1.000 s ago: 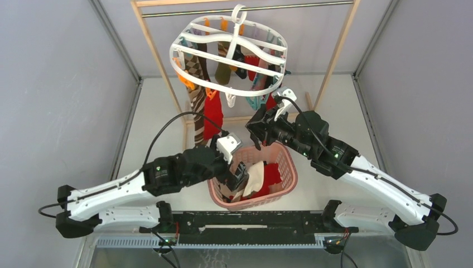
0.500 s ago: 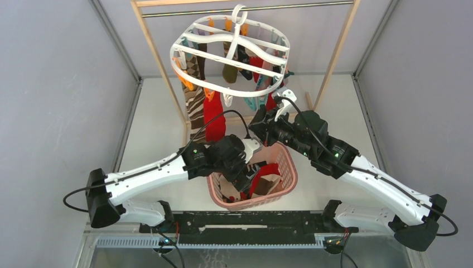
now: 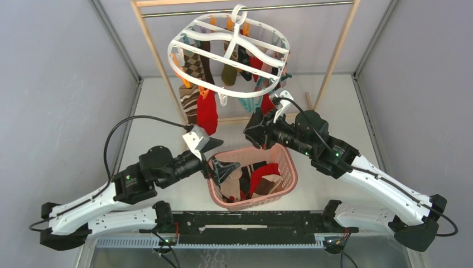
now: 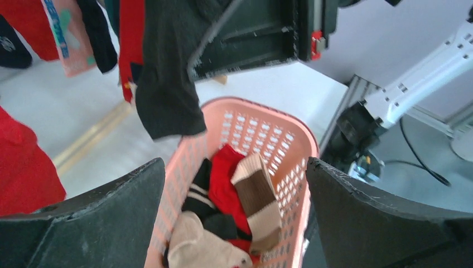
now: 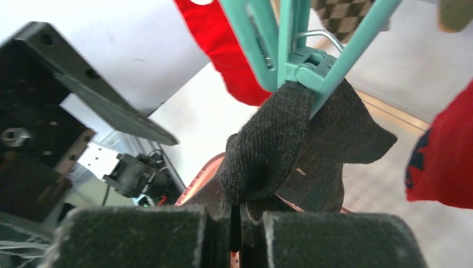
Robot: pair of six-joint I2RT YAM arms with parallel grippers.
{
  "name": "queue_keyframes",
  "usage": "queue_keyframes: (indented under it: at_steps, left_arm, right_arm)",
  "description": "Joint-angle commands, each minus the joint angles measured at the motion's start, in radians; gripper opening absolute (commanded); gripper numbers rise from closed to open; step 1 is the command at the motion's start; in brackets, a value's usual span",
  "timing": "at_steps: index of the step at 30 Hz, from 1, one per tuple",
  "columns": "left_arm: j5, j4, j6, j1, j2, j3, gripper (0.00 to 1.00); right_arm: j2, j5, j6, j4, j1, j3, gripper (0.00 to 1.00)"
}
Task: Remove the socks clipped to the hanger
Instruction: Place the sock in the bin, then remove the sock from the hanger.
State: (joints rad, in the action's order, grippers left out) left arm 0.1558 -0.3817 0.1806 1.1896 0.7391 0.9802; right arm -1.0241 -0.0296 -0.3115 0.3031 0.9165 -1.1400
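The white oval hanger (image 3: 228, 56) hangs from the rod with several socks clipped under it, among them a red one (image 3: 207, 111) and an argyle one (image 3: 192, 67). My right gripper (image 3: 255, 133) reaches up under the hanger's near right side. In the right wrist view my right gripper (image 5: 234, 234) is shut on the side of a black sock (image 5: 290, 151), which a teal clip (image 5: 295, 61) still holds. My left gripper (image 3: 222, 155) hovers open at the basket's left rim. The left gripper (image 4: 234, 212) holds nothing, and the black sock (image 4: 167, 84) dangles ahead of it.
A pink lattice basket (image 3: 285, 163) below the hanger holds several loose socks: red (image 4: 231, 178), brown-striped (image 4: 259, 195) and cream (image 4: 201, 245). A wooden frame (image 3: 153, 50) carries the metal rod (image 3: 279, 6). Grey walls close both sides; a black rail (image 3: 251, 220) runs along the near edge.
My left arm has risen at the basket's left side, still open. The hanger has swung slightly left. The right gripper has stayed shut under the hanger.
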Motion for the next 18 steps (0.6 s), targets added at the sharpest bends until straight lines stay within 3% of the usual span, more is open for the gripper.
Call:
queue_keyframes:
  at_steps: [1, 8, 18]
  left_arm:
    - [0.104, 0.195, -0.091, 0.034, 0.058, -0.082, 1.0]
    - [0.222, 0.488, -0.173, 0.092, 0.029, -0.24, 1.0]
    - [0.365, 0.721, -0.238, 0.1, 0.006, -0.34, 1.0]
  right_arm:
    - [0.013, -0.145, -0.084, -0.078, -0.009, -0.033, 0.0]
    - [-0.011, -0.258, -0.167, -0.148, -0.013, -0.032, 0.0]
    - [-0.033, -0.306, -0.216, -0.18, -0.002, -0.033, 0.0]
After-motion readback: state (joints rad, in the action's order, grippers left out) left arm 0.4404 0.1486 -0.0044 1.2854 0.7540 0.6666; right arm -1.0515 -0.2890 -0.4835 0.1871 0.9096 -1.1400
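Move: The dark sock, still clipped and already pinched by the right fingers, hangs about 9 cm ahead of the left hand, 7 cm to its right and slightly above. The red sock hangs some 12 cm ahead and 7 cm left of the left hand, about level in height. From the right hand, the bin lies about 3 cm back, 3 cm right and 24 cm below; the sock's teal clip is about 5 cm ahead, 2 cm left and 7 cm above. The right hand pulls the pinched sock back-left and up about 5 cm; the open left hand edges forward. ##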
